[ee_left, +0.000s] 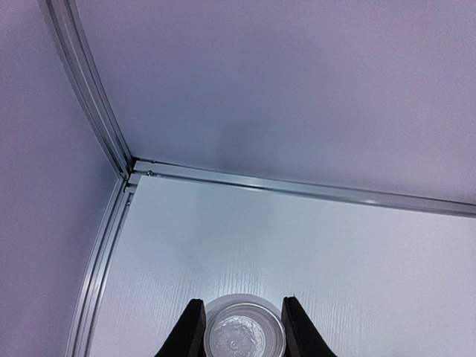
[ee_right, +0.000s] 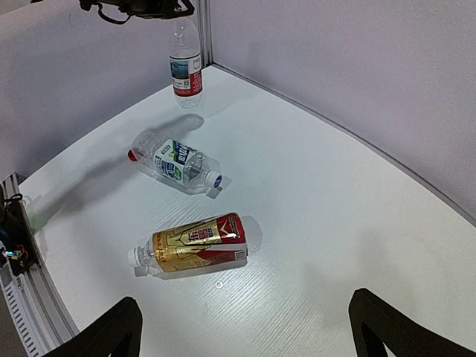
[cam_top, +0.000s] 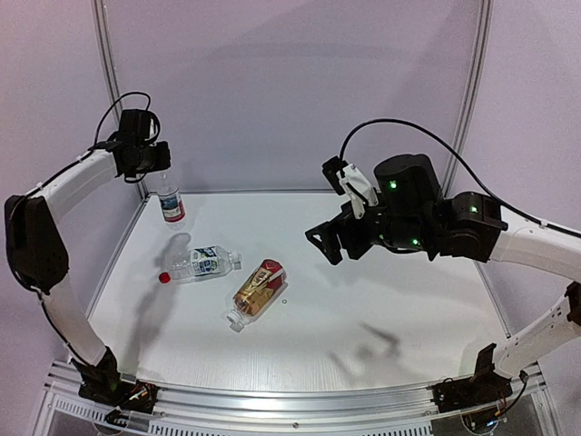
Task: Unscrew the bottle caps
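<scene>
My left gripper (cam_top: 152,168) is shut on the whitish cap (ee_left: 244,336) of the clear bottle with the blue-white-red label (cam_top: 171,205), which hangs upright above the back left corner (ee_right: 186,71). In the left wrist view both fingers (ee_left: 187,333) press the cap's sides. A clear bottle with a green-blue label (cam_top: 207,262) lies on its side, its whitish cap pointing right. The amber bottle with the red-gold label (cam_top: 261,287) lies beside it, whitish cap (ee_right: 139,255) toward the near edge. My right gripper (cam_top: 334,213) hovers open over mid-table, its fingertips (ee_right: 111,327) at the frame's bottom.
White table (cam_top: 381,272) enclosed by pale walls and aluminium rails (ee_left: 297,187). A tiny ring (ee_right: 219,284) lies on the table just to the right of the amber bottle. The near edge carries a metal rail (cam_top: 300,404) with both arm bases.
</scene>
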### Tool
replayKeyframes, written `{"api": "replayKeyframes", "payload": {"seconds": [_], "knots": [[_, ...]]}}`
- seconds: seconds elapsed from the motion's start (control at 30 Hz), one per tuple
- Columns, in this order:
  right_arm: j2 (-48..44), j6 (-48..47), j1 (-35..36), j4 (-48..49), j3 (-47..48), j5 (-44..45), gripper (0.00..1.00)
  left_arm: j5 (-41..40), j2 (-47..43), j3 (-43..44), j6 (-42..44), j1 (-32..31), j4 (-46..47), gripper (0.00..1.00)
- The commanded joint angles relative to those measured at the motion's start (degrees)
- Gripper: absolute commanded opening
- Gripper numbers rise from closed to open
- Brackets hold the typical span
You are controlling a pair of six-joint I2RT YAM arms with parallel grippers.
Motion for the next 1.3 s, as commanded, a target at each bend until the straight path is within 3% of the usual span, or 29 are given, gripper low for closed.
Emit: {"api": "replayKeyframes", "payload": {"seconds": [0.0,0.53,0.73,0.87,1.0,1.07,1.27], "knots": [[1.2,-2.1,-0.2,-2.5,2.1,0.9,0.99,1.1,1.9,-3.0,-1.0,0.4,3.6,0.0],[2.3,-4.5,-0.3,-3.2,2.6,0.9,0.99,4.9,3.5,-8.5,-0.1,0.5,8.0,0.1],[2.2,-4.3,-0.5,-3.0,2.3,1.4,0.99,7.2,2.8,-8.8,1.3,0.5,5.9,0.24],[2.2,-3.9,-0.5,-2.9,2.4,1.1,0.99,7.9,1.2,-10.6,1.3,0.5,5.7,0.28],[2.1,-3.3,-0.5,-3.0,2.4,0.8,0.99,7.7,-1.3,-12.8,1.2,0.4,5.9,0.38],[2.0,-2.9,-0.5,-3.0,2.4,0.7,0.99,7.8,-2.2,-13.0,1.4,0.4,5.0,0.49],[1.7,-2.0,-0.5,-3.1,2.3,0.3,0.99,6.5,-4.2,-13.7,3.3,-1.0,2.7,0.68]]}}
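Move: The left hand holds the uncapped bottle by its neck; its standing spot is about 26 cm below, 1 cm ahead and 1 cm right. From this hand, the lying blue-label bottle is some 11 cm back and 8 cm right, the red cap 16 cm back and 1 cm left, both near table height. The spot is roughly 30 cm ahead, 38 cm left and 28 cm below the right hand. Left arm lowers the bottle about 6 cm onto the table, then opens and backs off some 3 cm. ##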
